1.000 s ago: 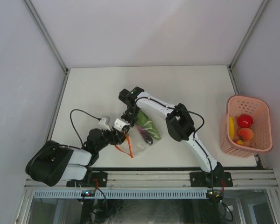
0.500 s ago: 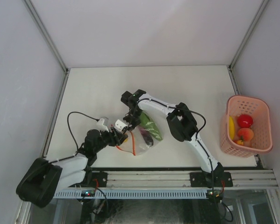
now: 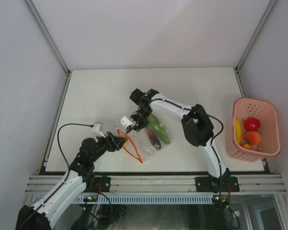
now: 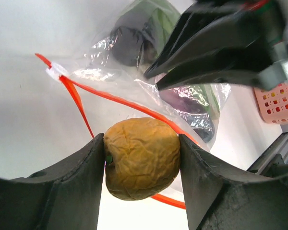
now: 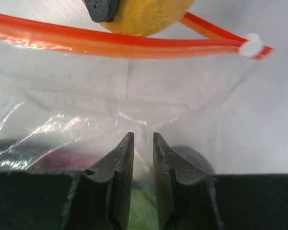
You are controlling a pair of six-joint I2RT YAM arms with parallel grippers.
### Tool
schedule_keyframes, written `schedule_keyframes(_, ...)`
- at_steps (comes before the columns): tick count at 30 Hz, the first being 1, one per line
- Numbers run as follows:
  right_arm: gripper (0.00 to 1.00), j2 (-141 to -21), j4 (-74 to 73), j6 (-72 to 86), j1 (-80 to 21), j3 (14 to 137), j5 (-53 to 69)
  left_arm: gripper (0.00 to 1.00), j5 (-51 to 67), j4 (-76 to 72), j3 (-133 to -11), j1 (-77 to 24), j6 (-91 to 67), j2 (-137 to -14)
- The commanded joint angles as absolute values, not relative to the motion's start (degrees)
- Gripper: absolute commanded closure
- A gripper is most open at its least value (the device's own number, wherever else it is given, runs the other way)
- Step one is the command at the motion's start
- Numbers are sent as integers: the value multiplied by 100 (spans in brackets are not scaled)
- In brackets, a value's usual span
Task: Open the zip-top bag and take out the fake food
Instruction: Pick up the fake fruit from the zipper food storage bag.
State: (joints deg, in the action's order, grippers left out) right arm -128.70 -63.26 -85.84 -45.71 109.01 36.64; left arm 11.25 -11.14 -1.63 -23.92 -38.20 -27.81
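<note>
The clear zip-top bag (image 3: pixel 151 139) lies on the table with its red-orange zip strip (image 3: pixel 132 146) open toward the left arm. Green and dark purple fake food (image 3: pixel 158 133) remain inside it. My left gripper (image 3: pixel 119 140) is shut on a wrinkled yellow-orange fake fruit (image 4: pixel 141 158), held just outside the bag's mouth (image 4: pixel 115 98). My right gripper (image 3: pixel 137 126) is moving just above the bag's upper film. Its fingertips (image 5: pixel 127 143) stand a narrow gap apart with clear plastic (image 5: pixel 134 91) in front of and between them. That gripper (image 4: pixel 206 52) also shows above the bag.
A pink perforated basket (image 3: pixel 273 143) stands at the table's right edge, holding red, orange and yellow toy pieces (image 3: pixel 252 124). Its corner (image 4: pixel 278 100) shows in the left wrist view. The aluminium rail runs along the near edge.
The left arm has risen a little, holding the yellow-orange fruit out past the zip strip. The right gripper has shifted slightly right, and its jaws have parted a little.
</note>
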Motion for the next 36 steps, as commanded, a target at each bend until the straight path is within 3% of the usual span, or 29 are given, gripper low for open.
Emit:
schedule_keyframes(1,77,-11930,-6049,-8008,-4404,10696,3994,79,1255,-611,-496,-2371,-4125,-2586)
schedule_keyframes(10,65,-10477,-5430,-6955,-4168,9390,4452,80,1378,-92,-935,-2373,-4379,-1842)
schedule_keyframes(16,50,-9114,-4949,-6320,-4085,8432,4448,80,1578,-207,-1102,-2373,-4705,-1698)
schedule_keyframes(23,33,-7713,-4014,-5419,-3323,7441,5272,81,2143,-1838,-1004,-2373,-5504,-2050)
schedule_keyframes(30,27,-6959,-2571,-4210,-2557,6311,6293,83,2359,-3701,-860,-2401,-6415,-2851)
schedule_keyframes(36,26,-6734,-1360,-2774,-2447,5916,6579,85,1825,-4615,-900,-2901,-6757,-3598)
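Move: The yellow-orange fruit is already pinched between the left hand's fingers, at the hand point, above the mouth of the zip bag. From the right hand it lies about 7 cm to the left, 5 cm back and a little above. The red zip strip runs some 9 cm back and 3 cm left of the right hand. The eggplant in the bag is about 5 cm back and 7 cm right, and the green vegetable level with it some 10 cm right, both slightly below. The yellow-orange fruit stays pinched in the left hand, which after a slight dip carries it up about 14 cm and a little right, rolling some 30 degrees until the fingers point nearly level. The right hand backs off from fruit and bag, rising nearly 20 cm and going 12 cm right and a little back, its almost shut fingers opening wide and swinging up from steeply down towards the left hand's side. ##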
